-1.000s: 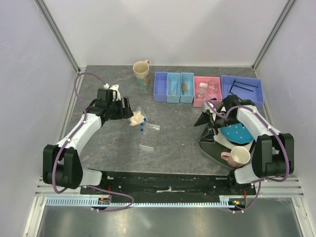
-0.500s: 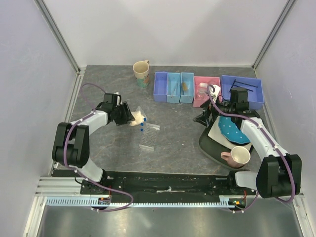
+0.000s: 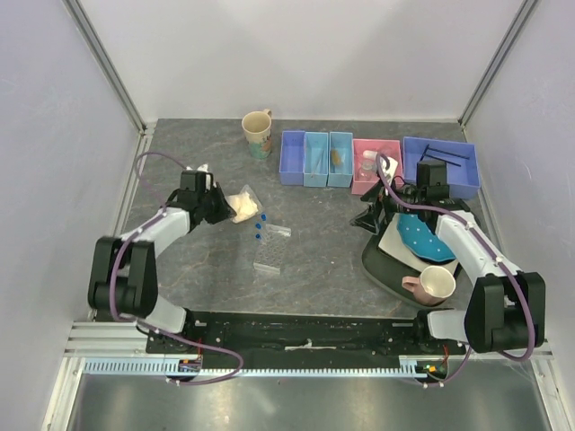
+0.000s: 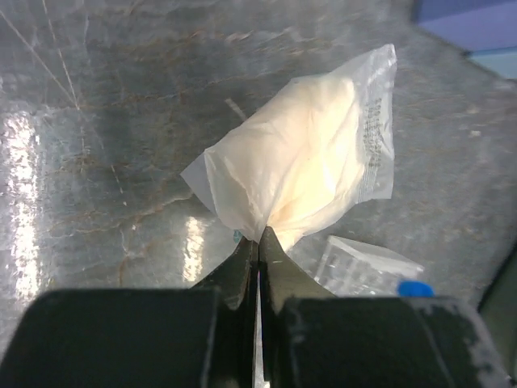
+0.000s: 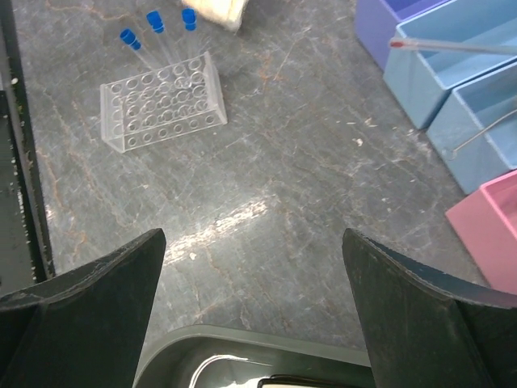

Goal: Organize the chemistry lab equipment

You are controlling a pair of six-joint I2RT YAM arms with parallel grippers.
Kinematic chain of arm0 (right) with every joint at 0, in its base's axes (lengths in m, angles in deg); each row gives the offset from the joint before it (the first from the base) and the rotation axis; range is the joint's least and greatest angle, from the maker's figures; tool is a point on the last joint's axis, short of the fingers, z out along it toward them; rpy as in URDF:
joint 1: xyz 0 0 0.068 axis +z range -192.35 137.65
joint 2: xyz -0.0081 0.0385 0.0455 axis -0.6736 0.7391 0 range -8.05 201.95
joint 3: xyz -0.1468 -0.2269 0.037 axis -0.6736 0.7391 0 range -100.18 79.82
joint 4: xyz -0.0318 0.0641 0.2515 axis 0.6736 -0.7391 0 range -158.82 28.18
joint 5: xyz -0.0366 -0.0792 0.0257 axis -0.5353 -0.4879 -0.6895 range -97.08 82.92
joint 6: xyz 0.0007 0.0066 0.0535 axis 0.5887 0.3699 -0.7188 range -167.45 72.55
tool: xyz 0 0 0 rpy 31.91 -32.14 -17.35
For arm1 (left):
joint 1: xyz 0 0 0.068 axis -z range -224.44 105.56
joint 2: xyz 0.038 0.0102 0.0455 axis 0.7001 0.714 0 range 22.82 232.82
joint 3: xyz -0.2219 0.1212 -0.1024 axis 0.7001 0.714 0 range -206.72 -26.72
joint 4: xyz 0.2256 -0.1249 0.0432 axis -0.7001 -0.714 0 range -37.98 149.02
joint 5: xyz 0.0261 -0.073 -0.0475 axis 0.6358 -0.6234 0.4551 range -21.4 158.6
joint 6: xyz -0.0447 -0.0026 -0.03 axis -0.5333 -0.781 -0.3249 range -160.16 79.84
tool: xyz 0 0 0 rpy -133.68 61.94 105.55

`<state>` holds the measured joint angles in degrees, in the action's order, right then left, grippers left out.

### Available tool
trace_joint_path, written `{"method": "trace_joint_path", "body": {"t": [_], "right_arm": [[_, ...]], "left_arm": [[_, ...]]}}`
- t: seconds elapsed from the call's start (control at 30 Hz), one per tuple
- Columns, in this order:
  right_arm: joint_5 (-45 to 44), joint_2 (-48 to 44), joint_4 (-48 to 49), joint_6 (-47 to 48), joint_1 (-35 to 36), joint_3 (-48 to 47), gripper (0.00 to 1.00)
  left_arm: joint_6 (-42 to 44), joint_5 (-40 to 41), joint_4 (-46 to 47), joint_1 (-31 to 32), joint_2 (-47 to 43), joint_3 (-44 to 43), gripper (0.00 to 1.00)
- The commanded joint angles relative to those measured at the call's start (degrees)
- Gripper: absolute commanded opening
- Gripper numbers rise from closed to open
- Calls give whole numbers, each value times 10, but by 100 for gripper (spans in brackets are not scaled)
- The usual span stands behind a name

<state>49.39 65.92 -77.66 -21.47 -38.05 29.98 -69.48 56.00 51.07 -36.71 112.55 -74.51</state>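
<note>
My left gripper (image 3: 221,206) (image 4: 258,236) is shut on the near edge of the bag of pale powder (image 3: 243,206) (image 4: 311,153), at the left of the table. Just right of it lies the clear plastic tube rack (image 3: 269,259) (image 5: 161,113) (image 4: 363,271), with blue-capped tubes (image 3: 259,226) (image 5: 153,21) beside it. My right gripper (image 3: 370,219) (image 5: 254,242) hangs open over bare table, nothing between its fingers. The black wire tripod (image 3: 445,154) sits in the large blue bin (image 3: 467,180). A white-stoppered flask (image 3: 367,162) rests in the pink bin (image 3: 359,184).
Narrow blue bins (image 3: 294,171) (image 5: 452,73) line the back next to the pink bin (image 5: 493,226). A cream mug (image 3: 258,133) stands at the back. At the right, a dark grey tray (image 3: 382,262) (image 5: 202,339) carries a blue dotted plate (image 3: 427,238) and a pink mug (image 3: 433,285).
The left gripper has shut on the bag's edge, and the bag has shifted slightly left and back. The right arm swung its gripper back toward the bins and has since held still, open.
</note>
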Motion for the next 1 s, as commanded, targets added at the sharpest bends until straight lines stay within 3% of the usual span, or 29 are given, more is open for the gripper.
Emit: {"method": "trace_joint_path", "body": {"t": [0.0, 0.17, 0.3, 0.47, 0.57, 0.7, 0.97], "right_arm": [[47, 15, -27, 29, 4, -17, 98], [118, 25, 2, -21, 7, -17, 98], [160, 23, 111, -173, 10, 7, 98], [148, 6, 298, -333, 13, 57, 98], [136, 11, 347, -404, 17, 65, 98], [134, 24, 378, -457, 27, 68, 98], [103, 37, 393, -484, 56, 71, 98]], "left_arm": [[31, -29, 73, -3, -106, 18, 2], [37, -114, 114, 2, -182, 26, 2], [33, -132, 132, 52, -209, 12, 2], [36, -51, 118, 147, -205, -22, 2], [36, 6, 117, 207, -192, -41, 2], [38, 49, 118, 269, -153, -68, 2], [37, 75, 122, 328, -105, -99, 2]]}}
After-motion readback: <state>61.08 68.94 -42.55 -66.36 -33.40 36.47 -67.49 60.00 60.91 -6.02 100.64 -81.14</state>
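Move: The left hand already pinches the edge of the powder bag, whose middle is about 3 cm ahead and 3 cm right. The open right gripper waits roughly 36 cm to this hand's right, 5 cm farther out and 12 cm higher. The tube rack lies 9 cm back and 11 cm right, the purple bin 17 cm ahead and 17 cm right. From the right hand the powder bag is some 35 cm left, 2 cm back and 13 cm down. Left hand, still pinching the powder bag, rises about 15 cm, then 20 right towards the approaching open right gripper. ##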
